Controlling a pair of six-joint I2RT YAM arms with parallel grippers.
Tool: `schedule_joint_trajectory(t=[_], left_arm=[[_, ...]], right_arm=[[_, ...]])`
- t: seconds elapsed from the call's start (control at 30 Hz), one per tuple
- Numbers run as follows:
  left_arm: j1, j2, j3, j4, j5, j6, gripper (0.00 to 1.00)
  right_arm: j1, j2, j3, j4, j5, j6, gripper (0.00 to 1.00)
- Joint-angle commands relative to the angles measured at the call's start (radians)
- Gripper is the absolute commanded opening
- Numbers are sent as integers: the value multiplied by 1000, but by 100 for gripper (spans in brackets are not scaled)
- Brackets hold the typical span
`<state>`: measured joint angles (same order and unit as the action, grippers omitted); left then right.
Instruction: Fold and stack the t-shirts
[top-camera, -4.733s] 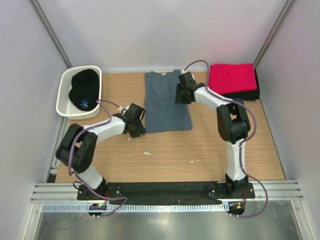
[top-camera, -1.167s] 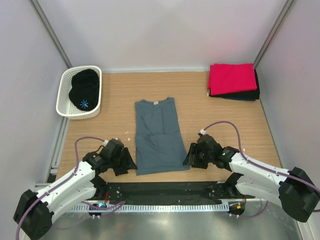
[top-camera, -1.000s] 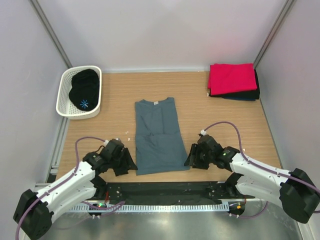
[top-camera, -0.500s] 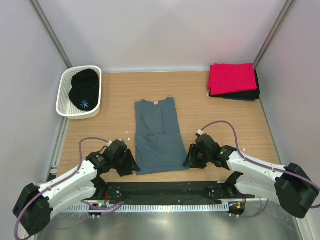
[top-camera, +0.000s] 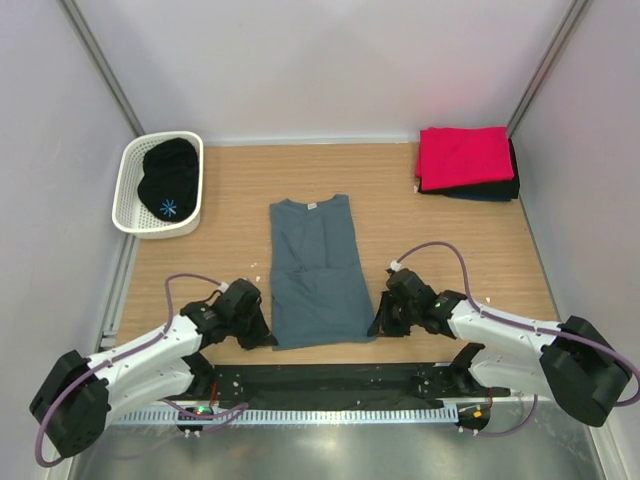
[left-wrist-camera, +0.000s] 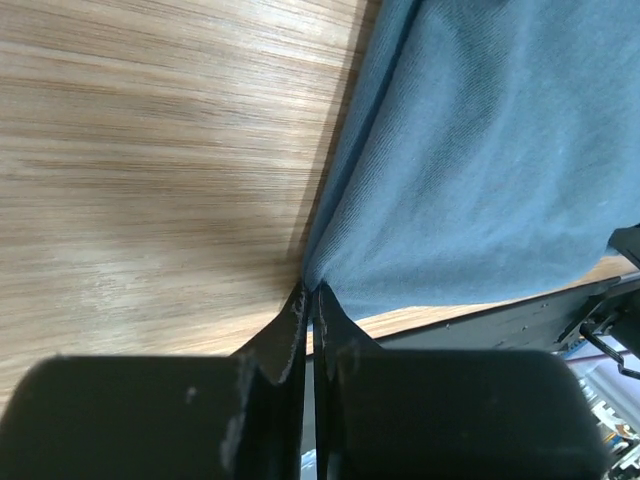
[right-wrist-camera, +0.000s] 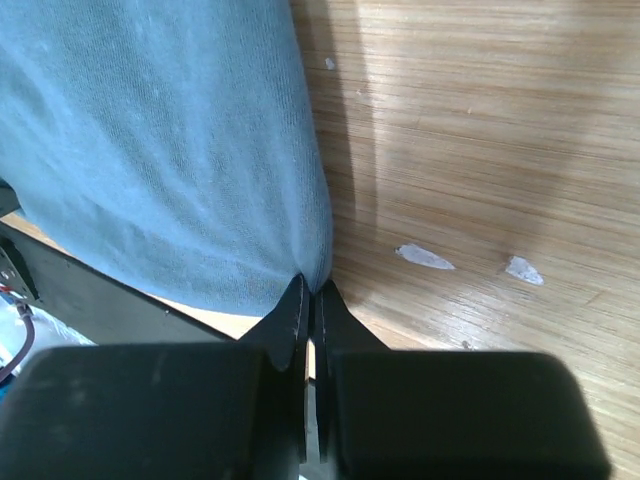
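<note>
A slate blue-grey t-shirt lies flat on the wooden table, sides folded in, collar away from me. My left gripper is shut on its near left hem corner, the fingertips pinching the cloth edge. At the near right hem corner my right gripper is shut the same way. A folded bright red t-shirt rests on dark folded t-shirts at the far right. Another black t-shirt with a small blue mark fills the basket.
The white perforated basket stands at the far left by the wall. A black base strip runs along the table's near edge just below the shirt hem. Small white flecks lie on the wood right of the shirt.
Both grippers moved toward me onto the near hem corners of the blue-grey t-shirt and went from open to shut on them. The shirt itself has not shifted.
</note>
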<state>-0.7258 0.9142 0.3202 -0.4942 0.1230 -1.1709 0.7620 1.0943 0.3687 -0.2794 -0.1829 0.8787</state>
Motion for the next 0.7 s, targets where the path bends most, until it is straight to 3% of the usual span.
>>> schedule_joint_trajectory(t=[0.0,0.23,0.67], left_arm=[[-7,6,28,-87,-57,19,0],[-6,-14,305,-351,-200,79,0],[48,51,628,-449,-315,162,0]], right_arm=[[13,9,16,-81,43,3,1],[13,-47,212,-277,117,39,1],[-10,99,585,-379,260,-87,1]])
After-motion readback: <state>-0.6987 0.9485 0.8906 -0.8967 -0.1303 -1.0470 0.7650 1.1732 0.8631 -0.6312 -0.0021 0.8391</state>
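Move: The grey-blue t-shirt's near edge is already pinched at both corners. Its collar, where this end is being taken, lies about 35 cm ahead and 9 cm right of the left hand, and 34 cm ahead and 13 cm left of the right. An earlier fold line crosses the shirt midway, some 18 cm ahead of the left hand and 9 cm to its right. The folded pink stack sits about 43 cm ahead and 22 cm right of the right hand. The shirt's near edge is lifted by its two corners, both hands keeping their pinch and rising almost straight up first, then also swinging forward towards the collar. The left climbs about 14 cm and goes 7 forward; the right follows slightly later, some 11 up and 7 forward, drifting a little left. Both wrists tip the fingertips outward, away from the base, by some 10 to 15 degrees. ##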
